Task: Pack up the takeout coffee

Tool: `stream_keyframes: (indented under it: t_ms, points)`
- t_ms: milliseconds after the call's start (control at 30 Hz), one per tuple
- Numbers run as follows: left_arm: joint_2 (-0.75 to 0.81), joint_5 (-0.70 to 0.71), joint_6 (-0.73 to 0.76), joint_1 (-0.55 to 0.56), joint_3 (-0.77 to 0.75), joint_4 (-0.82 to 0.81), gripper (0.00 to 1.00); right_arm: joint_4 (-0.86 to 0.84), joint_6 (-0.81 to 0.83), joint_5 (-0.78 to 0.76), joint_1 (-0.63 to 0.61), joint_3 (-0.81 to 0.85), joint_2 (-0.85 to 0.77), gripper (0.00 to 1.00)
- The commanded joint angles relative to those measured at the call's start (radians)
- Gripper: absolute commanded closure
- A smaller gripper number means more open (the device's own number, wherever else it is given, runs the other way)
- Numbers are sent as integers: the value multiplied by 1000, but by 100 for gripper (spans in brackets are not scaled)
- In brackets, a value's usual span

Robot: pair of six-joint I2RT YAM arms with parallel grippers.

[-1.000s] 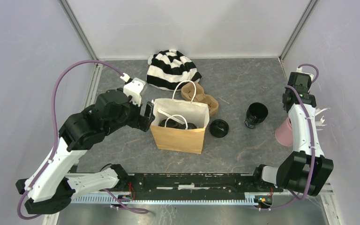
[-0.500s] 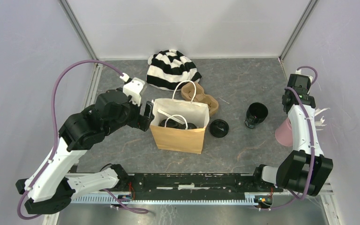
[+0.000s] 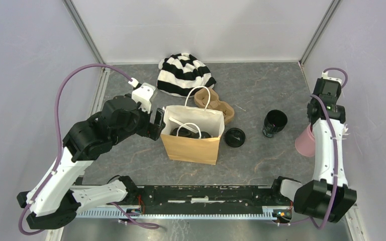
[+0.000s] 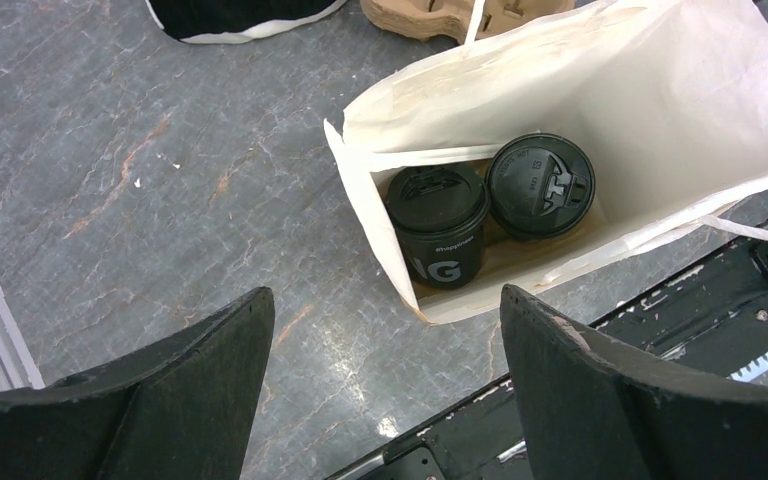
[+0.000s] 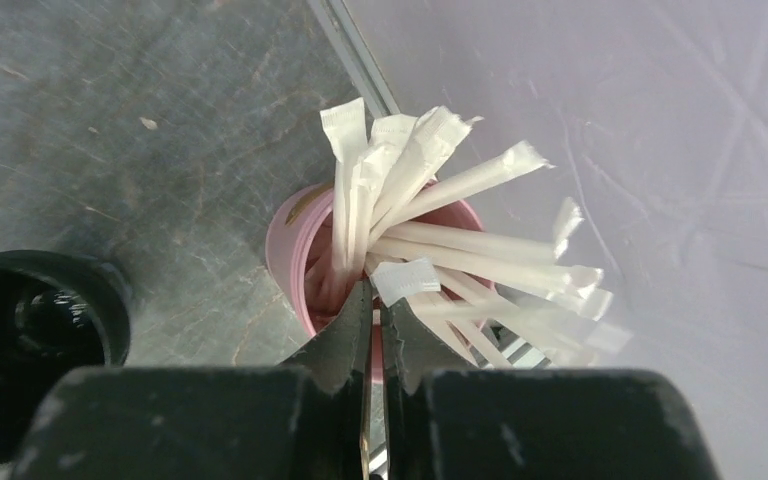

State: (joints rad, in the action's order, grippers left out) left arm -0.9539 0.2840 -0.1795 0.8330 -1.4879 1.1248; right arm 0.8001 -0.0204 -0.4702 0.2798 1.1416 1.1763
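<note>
Two lidded black takeout coffee cups [image 4: 438, 225] [image 4: 540, 185] stand side by side inside the open brown paper bag [image 3: 191, 148]. My left gripper [image 4: 385, 300] hangs open just left of the bag's rim [image 4: 360, 200], holding nothing. My right gripper [image 5: 377, 290] is over the pink cup [image 5: 290, 240] of white wrapped sticks at the right wall. Its jaws are pressed almost together, with the end of one white stick [image 5: 405, 278] at the tips.
An open, lidless black cup [image 3: 274, 122] stands right of the bag, with a loose black lid [image 3: 234, 137] lying between them. The brown cardboard carrier [image 3: 222, 108] and a striped black-and-white cloth [image 3: 183, 73] lie behind the bag. Enclosure walls stand close on both sides.
The right gripper's jaws have closed together over the pink cup, and the right arm has shifted slightly toward the right wall. The left arm has not moved.
</note>
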Motion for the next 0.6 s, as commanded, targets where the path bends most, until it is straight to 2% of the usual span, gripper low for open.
stream_keyframes:
  t_ms: [0, 267, 500, 567]
  points:
    - [-1, 0, 29, 5, -46, -2, 12, 78, 2, 94, 5, 141, -85, 93]
    - [-22, -23, 26, 5, -98, 6, 12, 74, 32, 455, 5, 400, -160, 91]
    - [-26, -47, -9, 5, -127, 11, 12, 90, 22, 671, 5, 708, -117, 91]
    - [-25, -49, -19, 5, -132, 11, 12, 52, -17, 794, 5, 761, -105, 91]
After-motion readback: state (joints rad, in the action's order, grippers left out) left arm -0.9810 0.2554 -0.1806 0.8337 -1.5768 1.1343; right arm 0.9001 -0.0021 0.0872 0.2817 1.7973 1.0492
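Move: The right gripper already pinches a wrapped straw whose lower part is still in the pink cup; the cup's middle is nearly under it, about 14 cm down, 3 cm left and 2 cm back. The paper bag is roughly 52 cm to its left, 4 cm back and 10 cm lower; the black cup stands some 21 cm left, 1 cm ahead and 15 cm down. From the left gripper the bag is about 15 cm right, 2 cm ahead and 23 cm below. Pull the pinched straw up out of the pink cup in one fast lift of some 26 cm, bearing left by about 10 cm as the right hand climbs. Keep the fingers shut, tip them up by some 40 degrees and swing them counter-clockwise until they point nearly forward. Raise the open left gripper a couple of centimetres above the bag. ##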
